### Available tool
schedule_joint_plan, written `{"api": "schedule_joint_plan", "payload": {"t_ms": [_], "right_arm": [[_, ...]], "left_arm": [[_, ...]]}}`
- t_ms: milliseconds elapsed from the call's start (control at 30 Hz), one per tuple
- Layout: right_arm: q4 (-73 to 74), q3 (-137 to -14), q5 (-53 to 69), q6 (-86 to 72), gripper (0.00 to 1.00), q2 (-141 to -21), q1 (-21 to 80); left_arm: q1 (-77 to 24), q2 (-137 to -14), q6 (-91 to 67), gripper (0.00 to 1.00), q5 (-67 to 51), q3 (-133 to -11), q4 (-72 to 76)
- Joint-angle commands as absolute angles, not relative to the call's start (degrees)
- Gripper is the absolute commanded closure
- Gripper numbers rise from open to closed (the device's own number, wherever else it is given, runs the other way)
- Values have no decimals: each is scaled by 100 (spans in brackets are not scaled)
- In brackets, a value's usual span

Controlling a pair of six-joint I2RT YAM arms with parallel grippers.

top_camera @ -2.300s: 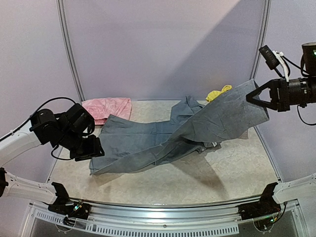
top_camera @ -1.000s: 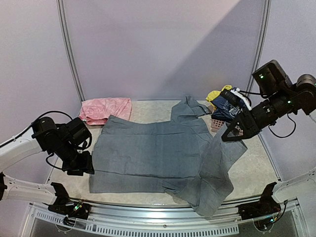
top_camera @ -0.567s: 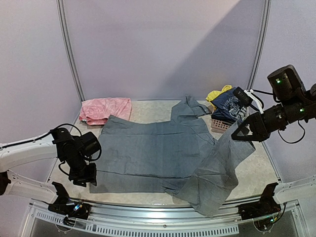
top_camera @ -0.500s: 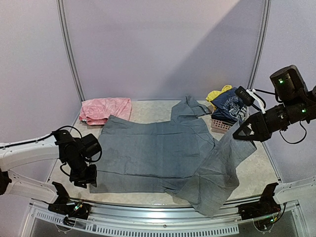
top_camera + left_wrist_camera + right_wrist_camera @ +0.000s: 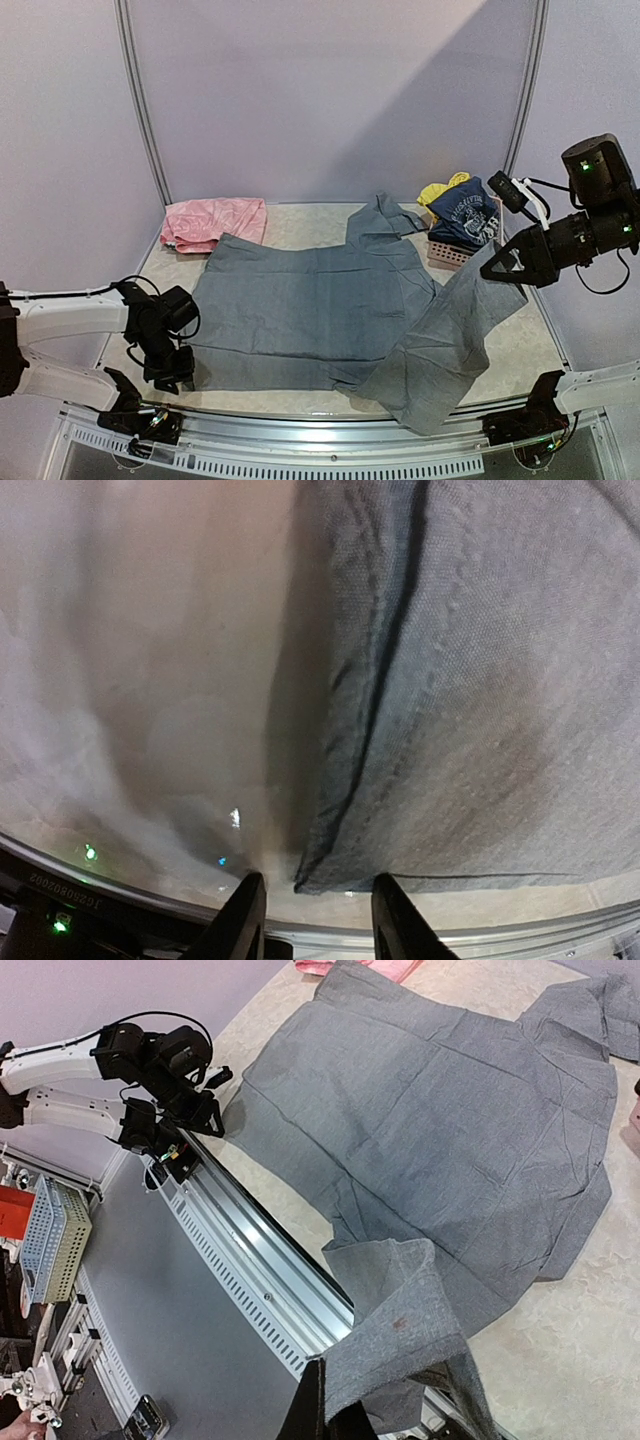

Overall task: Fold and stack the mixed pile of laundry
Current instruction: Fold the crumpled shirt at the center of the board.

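Observation:
The grey collared shirt [image 5: 310, 310] lies spread flat across the table. Its right part is lifted and hangs over the front edge. My right gripper [image 5: 493, 272] is shut on that lifted part, above the table's right side; the right wrist view shows the cloth [image 5: 450, 1140] pinched between the fingers [image 5: 322, 1412]. My left gripper [image 5: 177, 378] is low at the shirt's front left corner. In the left wrist view it [image 5: 315, 925] is open, with the corner [image 5: 305, 880] lying just ahead of its gap, not clamped. The navy top [image 5: 465, 215] and the yellow piece [image 5: 440, 190] lie in the basket. No green tee shows.
The pink slatted basket [image 5: 452, 255] stands at the back right. A pink garment [image 5: 215, 220] lies at the back left. The metal front rail [image 5: 320, 432] runs along the near edge, and the hanging shirt part crosses it.
My right gripper has come down from high at the right, then drawn right with the shirt's right part. My left gripper has come down to the shirt's front left corner.

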State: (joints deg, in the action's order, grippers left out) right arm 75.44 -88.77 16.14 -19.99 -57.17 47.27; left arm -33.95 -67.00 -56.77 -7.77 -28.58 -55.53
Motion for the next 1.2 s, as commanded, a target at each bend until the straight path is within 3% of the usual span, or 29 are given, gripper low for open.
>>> {"api": "schedule_joint_plan", "payload": {"t_ms": [0,200,500,900,1167], "right_arm": [[7488,-8807,1591,-1819,100,-5687,4770],[7505,-8789,1611,-1737,100,-5657,4772],[7523,-8789,1595,-1632,100,-5658,4769],[7675,-9484,1467,-924,100,-6089,4770],[8024,-10213,969,-242,100,-6545,4767]], "left_arm": [[-3237,-6707,-5642,66,-870,-2589,-4871],[-3126,-6619,-5727,73,-715,-2378,-4562],[-3067,-6209,-5766,100,-548,-2279,-4371],[-3067,-5094,-6106,100,-479,-2842,-6020],[-3067,-5051,-6205,100,-442,-3432,-6477]]}}
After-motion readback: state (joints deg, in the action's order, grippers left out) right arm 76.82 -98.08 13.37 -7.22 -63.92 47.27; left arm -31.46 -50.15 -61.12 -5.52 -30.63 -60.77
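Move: The shirt's near-left corner sits between the left hand's open fingers, about 1 cm ahead at their height; the shirt's flat middle lies some 18 cm ahead and 22 cm right of that hand. The right hand holds the shirt's lifted right end; the shirt's far right shoulder is roughly 40 cm ahead of it, 3 cm right and 34 cm below, the laundry basket about 42 cm ahead, 21 cm right and 30 cm below. Left fingers pinch the shirt's near-left corner and lift about 4 cm; right, still gripping, eases forward and up. ##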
